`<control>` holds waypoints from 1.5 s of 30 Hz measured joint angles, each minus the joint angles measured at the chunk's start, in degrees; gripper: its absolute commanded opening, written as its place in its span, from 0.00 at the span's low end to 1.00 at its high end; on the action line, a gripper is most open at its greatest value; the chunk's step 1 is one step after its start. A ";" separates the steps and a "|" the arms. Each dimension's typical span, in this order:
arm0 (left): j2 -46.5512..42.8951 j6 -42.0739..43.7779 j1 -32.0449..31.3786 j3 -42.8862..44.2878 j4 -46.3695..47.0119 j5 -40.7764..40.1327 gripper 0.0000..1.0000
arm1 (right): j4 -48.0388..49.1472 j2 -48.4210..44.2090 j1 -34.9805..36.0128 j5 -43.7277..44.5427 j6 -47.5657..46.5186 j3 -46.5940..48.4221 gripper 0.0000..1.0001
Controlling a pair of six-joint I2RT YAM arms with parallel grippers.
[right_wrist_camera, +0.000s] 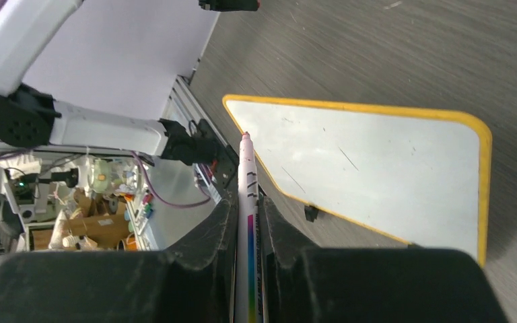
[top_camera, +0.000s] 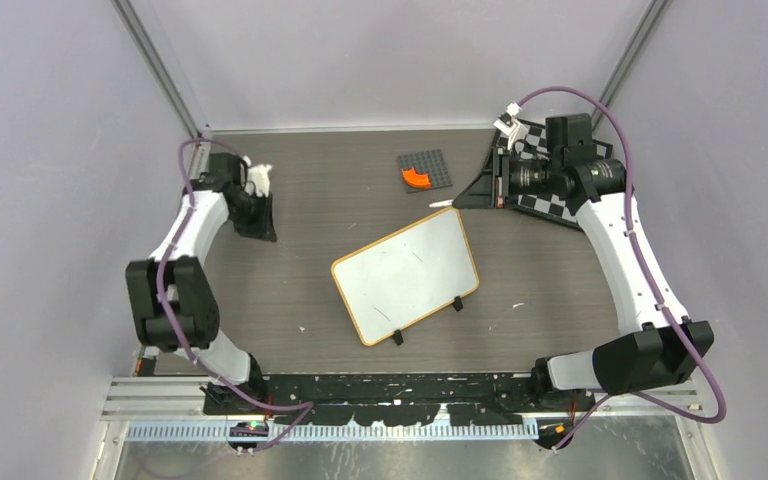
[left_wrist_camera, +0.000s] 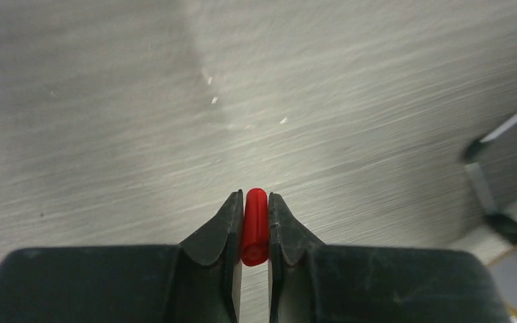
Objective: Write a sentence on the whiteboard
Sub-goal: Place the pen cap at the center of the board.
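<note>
The whiteboard [top_camera: 405,275], orange-framed with two black feet, lies tilted at the table's middle. Its face [right_wrist_camera: 377,168] carries only faint grey streaks, and no sentence shows on it. My right gripper [top_camera: 472,194] hovers behind the board's far corner, shut on a white marker [right_wrist_camera: 248,182] with a rainbow stripe. The marker's red tip [top_camera: 443,204] points toward the board without touching it. My left gripper [top_camera: 260,215] is at the far left over bare table, shut on a small red marker cap [left_wrist_camera: 255,225].
A grey studded plate [top_camera: 425,168] with an orange piece [top_camera: 416,178] lies behind the board. A black-and-white chequered board [top_camera: 540,170] sits at the back right under the right arm. Walls close in the table on three sides.
</note>
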 measured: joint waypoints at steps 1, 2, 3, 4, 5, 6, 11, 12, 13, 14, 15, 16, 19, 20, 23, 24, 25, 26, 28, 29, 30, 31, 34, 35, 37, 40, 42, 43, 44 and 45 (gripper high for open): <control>2.32 1.73 -0.50 -0.74 -1.03 -2.84 0.00 | -1.53 -0.17 0.00 0.24 -1.57 0.00 0.00; 4.07 3.15 -1.16 -1.49 -1.66 -5.31 0.01 | -2.80 -0.33 0.00 0.48 -2.86 0.00 0.00; 5.49 4.35 -2.14 -2.27 -2.10 -7.67 0.01 | -4.35 -0.50 0.00 0.79 -4.42 0.00 0.00; 6.43 5.16 -3.10 -2.91 -2.34 -9.44 0.02 | -5.55 -0.70 0.00 1.07 -5.70 -0.13 0.00; 7.30 5.92 -4.42 -3.39 -2.60 -11.32 0.02 | -6.45 -0.94 0.00 1.31 -6.84 -0.46 0.00; 8.20 6.60 -5.66 -3.52 -2.75 -12.81 0.02 | -7.23 -1.33 0.00 1.60 -7.93 -1.05 0.00; 12.15 8.41 -9.05 -3.45 -2.05 -16.57 0.09 | -10.47 -2.75 0.28 2.71 -11.80 -3.80 0.00; 13.03 8.68 -9.42 -3.45 -1.86 -17.09 0.09 | -10.86 -2.78 0.44 2.95 -12.17 -4.11 0.00; 13.81 8.79 -9.75 -3.48 -1.64 -17.51 0.10 | -11.21 -2.86 0.57 3.28 -12.76 -4.48 0.00; 14.53 8.90 -10.03 -3.52 -1.40 -17.77 0.11 | -11.39 -2.89 0.70 3.58 -13.40 -4.87 0.00; 15.06 8.96 -10.25 -3.54 -1.22 -18.08 0.12 | -11.47 -2.93 0.83 3.82 -13.86 -5.20 0.00; 15.63 9.03 -10.49 -3.54 -1.14 -18.34 0.13 | -11.52 -3.02 0.94 4.15 -14.36 -5.60 0.00; 15.72 9.33 -11.08 -3.48 -1.03 -18.95 0.19 | -11.74 -3.17 1.40 4.98 -15.37 -6.36 0.00; 15.74 9.60 -11.28 -3.48 -1.03 -19.04 0.22 | -11.78 -3.19 1.60 5.20 -15.61 -6.51 0.00; 15.91 10.16 -11.80 -3.56 -0.98 -19.21 0.26 | -11.85 -3.19 2.38 6.01 -16.33 -6.88 0.00; 16.04 10.21 -11.91 -3.63 -0.98 -19.21 0.28 | -11.82 -3.19 2.62 6.14 -16.48 -7.02 0.00; 16.28 10.23 -12.09 -3.72 -0.98 -19.17 0.29 | -11.80 -3.19 2.93 6.40 -16.63 -7.19 0.00; 16.44 10.34 -12.20 -3.76 -0.98 -19.19 0.32 | -11.82 -3.19 3.26 6.58 -16.76 -7.32 0.00; 16.44 10.43 -12.26 -3.76 -1.07 -19.15 0.37 | -11.82 -3.19 3.87 7.08 -16.94 -7.48 0.00; 16.44 10.43 -12.28 -3.76 -1.09 -19.02 0.40 | -11.80 -3.19 4.17 7.34 -17.05 -7.48 0.00; 16.44 10.47 -12.31 -3.76 -1.20 -18.84 0.43 | -11.80 -3.19 4.48 7.65 -17.07 -7.48 0.00; 16.44 10.49 -12.39 -3.76 -1.27 -18.60 0.47 | -11.78 -3.19 4.90 8.07 -17.14 -7.48 0.00; 16.35 10.62 -12.50 -3.74 -1.77 -17.44 0.61 | -11.69 -3.19 6.62 9.66 -17.49 -7.48 0.00; 16.22 10.75 -12.50 -3.74 -2.05 -17.00 0.64 | -11.65 -3.19 7.41 10.27 -17.66 -7.48 0.00; 15.74 11.17 -12.57 -3.74 -2.89 -15.41 0.72 | -11.61 -3.19 9.07 11.67 -17.94 -7.48 0.00; 13.40 11.91 -12.39 -3.61 -5.09 -13.27 0.82 | -11.61 -3.17 11.89 13.94 -18.38 -7.30 0.00; 10.58 12.22 -11.56 -2.29 -7.67 -9.99 0.83 | -11.67 -3.10 13.49 15.23 -18.73 -6.73 0.00; 8.96 12.46 -10.71 -1.01 -8.87 -7.67 0.83 | -11.69 -3.10 14.27 15.69 -19.02 -6.27 0.00; 7.21 12.90 -9.38 0.52 -9.77 -4.46 0.84 | -11.72 -3.08 14.84 16.09 -19.28 -5.84 0.00; 5.46 13.20 -7.52 2.27 -10.64 -0.52 0.84 | -11.74 -3.08 15.56 16.55 -19.61 -5.22 0.00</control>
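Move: The left hand, holding the red pen cap, goes for bare table about 12 cm below, some 2 cm back and a centimetre to its right; the whiteboard's left corner is roughly 12 cm to the right of that hand, 5 cm back and 11 cm down. For the right hand with the uncapped pen, the whiteboard's middle lies about 6 cm left, level fore and aft, 28 cm below; the board's right clip is 4 cm back, 5 cm right, 31 cm down. The left hand brings the pen cap down onto the table left of the whiteboard, sinking about 11 cm and drawing slightly back as the fingers turn to point almost straight down; it then opens wide, lets go and lifts off by some 9 cm. The right hand keeps its grip on the pen and sinks and draws back about 7 cm each way towards the board, its fingers tipping roughly 20 degrees further down. ##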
